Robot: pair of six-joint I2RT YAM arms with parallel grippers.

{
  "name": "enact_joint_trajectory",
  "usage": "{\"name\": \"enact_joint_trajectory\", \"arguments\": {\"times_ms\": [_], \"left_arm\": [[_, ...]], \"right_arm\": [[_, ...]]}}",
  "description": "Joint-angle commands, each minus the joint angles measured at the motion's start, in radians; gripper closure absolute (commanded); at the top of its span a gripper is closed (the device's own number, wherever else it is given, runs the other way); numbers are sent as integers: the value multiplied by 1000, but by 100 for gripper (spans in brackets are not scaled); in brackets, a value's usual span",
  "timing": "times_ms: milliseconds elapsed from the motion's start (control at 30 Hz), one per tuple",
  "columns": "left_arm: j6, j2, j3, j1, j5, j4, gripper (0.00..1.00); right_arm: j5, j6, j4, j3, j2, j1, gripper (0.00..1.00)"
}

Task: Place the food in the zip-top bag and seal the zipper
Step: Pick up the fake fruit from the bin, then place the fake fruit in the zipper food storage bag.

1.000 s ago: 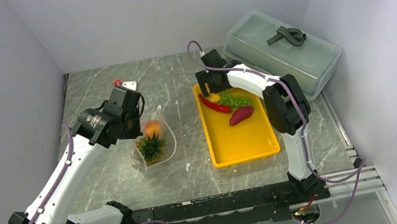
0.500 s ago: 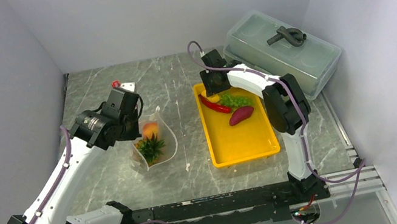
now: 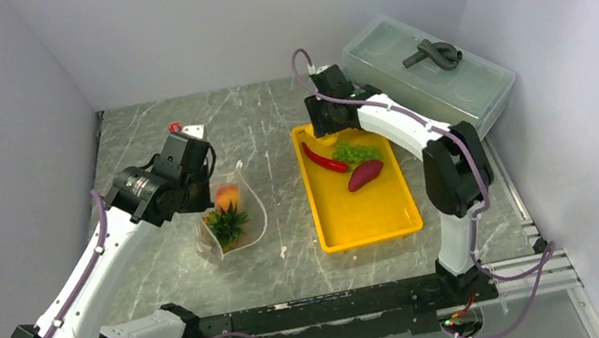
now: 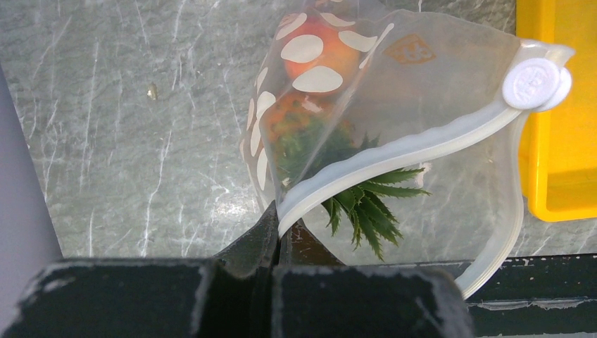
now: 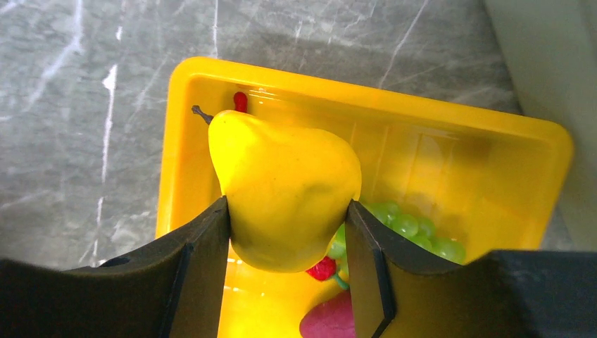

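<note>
The clear dotted zip-top bag (image 3: 233, 210) stands open left of the tray, with the orange pineapple (image 4: 310, 130) and a round orange fruit (image 4: 317, 53) inside. My left gripper (image 4: 280, 236) is shut on the bag's whitish zipper (image 4: 394, 151) at the middle of the mouth's left edge, holding it up. My right gripper (image 5: 288, 232) hovers over the far end of the yellow tray (image 3: 369, 212), shut on a yellow pear-shaped fruit (image 5: 281, 183). The red chili (image 3: 325, 158), green grapes (image 3: 355, 152) and a purple piece (image 3: 364, 174) lie in the tray.
A big grey-green lidded box (image 3: 430, 85) stands at the back right, close to the right arm. A small red-and-white piece is part of the left gripper. White walls close in the table on three sides.
The right gripper's jaws closed on the yellow fruit at the tray's far end, and it rose and shifted slightly back and right. The left gripper and bag barely moved.
</note>
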State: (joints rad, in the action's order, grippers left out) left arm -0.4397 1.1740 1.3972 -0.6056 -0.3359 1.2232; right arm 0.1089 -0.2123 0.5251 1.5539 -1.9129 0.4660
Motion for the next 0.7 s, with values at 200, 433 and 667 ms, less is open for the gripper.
{"name": "enact_joint_trajectory", "arguments": {"times_ms": [200,433,667], "left_arm": [[-21,13,22,3,23,-28,100],[-21,35,35,3,23,-29,100],[-21,50,47,3,15,-31,100]], "right_arm": [[0,-2,-26,-144,276,7,70],[-46,-21,-21,-193,465,57,71],[-95,-42,-23,-194,590,157,71]]}}
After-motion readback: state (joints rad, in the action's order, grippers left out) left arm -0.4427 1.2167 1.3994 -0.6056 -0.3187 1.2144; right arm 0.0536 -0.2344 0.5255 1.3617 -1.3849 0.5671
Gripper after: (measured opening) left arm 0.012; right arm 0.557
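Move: The yellow fake fruit is already in the right fingers, just clear of the bin. The zip-top bag it is meant for lies about 22 cm to the right hand's left and some 15 cm back, its middle at about the hand's height. The red pepper is about 7 cm straight below that hand; level with the pepper, the green grapes are 6 cm to the right, and the purple eggplant is 7 cm right and 7 cm back. From the left hand the bag's middle is some 12 cm below, 4 cm ahead and 4 cm right. Raise the right gripper about 15 cm from the far end of the bin, keeping the yellow fruit pinched at its sides, and draw it back towards the base some 9 cm as it climbs. Let the fingers tip up about 15 degrees and the hand's left side rise a little; leave the left gripper pinching the bag's rim. ##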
